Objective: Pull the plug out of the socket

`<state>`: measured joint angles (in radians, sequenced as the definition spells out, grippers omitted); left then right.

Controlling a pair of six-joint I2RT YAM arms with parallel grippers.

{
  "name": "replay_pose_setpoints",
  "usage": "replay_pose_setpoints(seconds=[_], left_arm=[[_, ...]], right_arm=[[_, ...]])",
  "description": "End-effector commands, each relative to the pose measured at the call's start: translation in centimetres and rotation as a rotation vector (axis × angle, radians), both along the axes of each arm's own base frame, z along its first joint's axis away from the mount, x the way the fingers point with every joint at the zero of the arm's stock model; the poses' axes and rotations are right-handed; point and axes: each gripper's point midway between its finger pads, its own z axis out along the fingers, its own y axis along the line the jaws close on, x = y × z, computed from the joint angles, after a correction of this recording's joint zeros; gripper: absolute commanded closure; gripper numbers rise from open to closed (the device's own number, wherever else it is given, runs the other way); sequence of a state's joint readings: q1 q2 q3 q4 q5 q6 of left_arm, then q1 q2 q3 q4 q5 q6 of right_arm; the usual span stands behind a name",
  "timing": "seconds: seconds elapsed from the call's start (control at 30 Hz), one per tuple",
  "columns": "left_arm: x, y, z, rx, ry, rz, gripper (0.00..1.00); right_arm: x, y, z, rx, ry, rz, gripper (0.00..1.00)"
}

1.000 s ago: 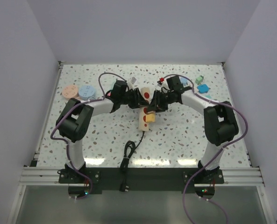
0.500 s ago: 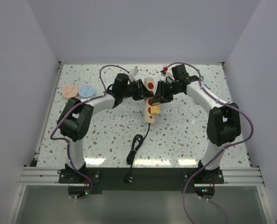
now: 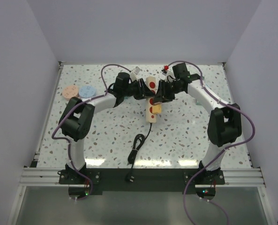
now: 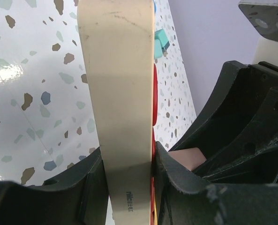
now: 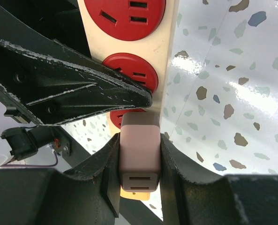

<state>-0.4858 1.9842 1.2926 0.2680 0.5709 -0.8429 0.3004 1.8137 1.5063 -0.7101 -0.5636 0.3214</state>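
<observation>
The pale wooden socket strip (image 3: 151, 116) with red faces is held up lengthwise above the table's middle back. My left gripper (image 3: 141, 89) is shut on the strip's edges; the left wrist view shows the strip (image 4: 122, 93) clamped between both fingers (image 4: 89, 187). My right gripper (image 3: 158, 93) is shut on a pink plug (image 5: 139, 154), whose far end sits against a red socket face (image 5: 129, 75). A yellow plug (image 3: 155, 109) sits in the strip nearer its cable end. The pink plug also shows in the left wrist view (image 4: 188, 158).
The thin black cable (image 3: 138, 143) runs from the strip toward the near edge and ends in a black plug (image 3: 128, 178). Pink (image 3: 70, 92) and blue (image 3: 87, 90) discs lie at the left back. A teal block (image 4: 160, 41) lies beyond the strip.
Both grippers and the strip have moved toward the back of the table, dragging the cable along. Over the last half second they move slowly.
</observation>
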Motion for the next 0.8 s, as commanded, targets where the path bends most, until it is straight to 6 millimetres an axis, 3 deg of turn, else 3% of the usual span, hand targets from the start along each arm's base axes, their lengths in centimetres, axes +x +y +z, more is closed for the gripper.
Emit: replay_pose_setpoints(seconds=[0.0, 0.07, 0.13, 0.17, 0.23, 0.27, 0.47, 0.57, 0.7, 0.73, 0.77], left_arm=[[0.6, 5.8, -8.7, 0.234, 0.139, 0.087, 1.0], [0.7, 5.7, -8.8, 0.232, 0.142, 0.086, 1.0], [0.8, 5.6, -8.8, 0.231, 0.143, 0.086, 1.0], [1.0, 5.5, -8.8, 0.227, 0.144, 0.083, 1.0], [1.2, 5.5, -8.8, 0.228, 0.143, 0.084, 1.0], [1.4, 5.4, -8.6, 0.226, 0.139, 0.084, 1.0], [1.8, 5.3, -8.3, 0.219, 0.136, 0.086, 1.0], [1.8, 5.0, -7.5, 0.196, 0.125, 0.076, 1.0], [1.8, 4.4, -5.6, 0.147, 0.1, 0.063, 1.0], [1.7, 4.2, -4.9, 0.134, 0.092, 0.053, 1.0], [1.7, 4.1, -4.6, 0.127, 0.087, 0.05, 1.0]], right_arm=[[1.9, -2.8, 3.2, -0.051, -0.115, -0.086, 1.0], [1.9, -2.9, 3.1, -0.061, -0.142, -0.136, 1.0], [1.0, -3.1, 1.8, -0.117, -0.14, -0.161, 1.0], [1.1, -3.0, 2.8, -0.096, -0.18, -0.173, 1.0], [0.4, -3.6, 2.5, -0.096, -0.182, -0.224, 1.0], [0.9, -4.0, 4.6, -0.071, -0.269, -0.265, 1.0], [1.3, -5.4, 5.3, -0.054, -0.336, -0.362, 1.0], [2.7, -7.1, 4.3, -0.082, -0.302, -0.436, 1.0], [7.3, -12.5, 3.6, -0.118, -0.304, -0.684, 1.0], [8.6, -13.9, 2.1, -0.136, -0.268, -0.767, 1.0], [10.1, -15.0, 2.7, -0.13, -0.291, -0.82, 1.0]])
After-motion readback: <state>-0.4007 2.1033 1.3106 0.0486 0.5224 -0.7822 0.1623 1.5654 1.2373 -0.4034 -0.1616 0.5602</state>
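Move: My right hand already grips the brown plug, which still sits in the raised power strip; the strip's middle is about 3 cm to its left, level fore and aft and 2 cm lower. The yellow plug stands some 5 cm straight back along the strip. A pale teal plug lies on the table roughly 22 cm to the right, 5 cm farther out and 13 cm below. From my left hand, clamping the strip's side, the brown plug is 3 cm back and 3 cm right. I keep the brown plug pinched in my right hand and wrench it off the strip. Both hands first sink 2 to 3 cm together; then my right hand draws back and right, swings up, and carries on right and forward, ending about 10 cm right and 5 cm forward, turned some 30 degrees clockwise. My left hand keeps its grip on the strip, sinking about 9 cm and then also shifting 5 cm left. ##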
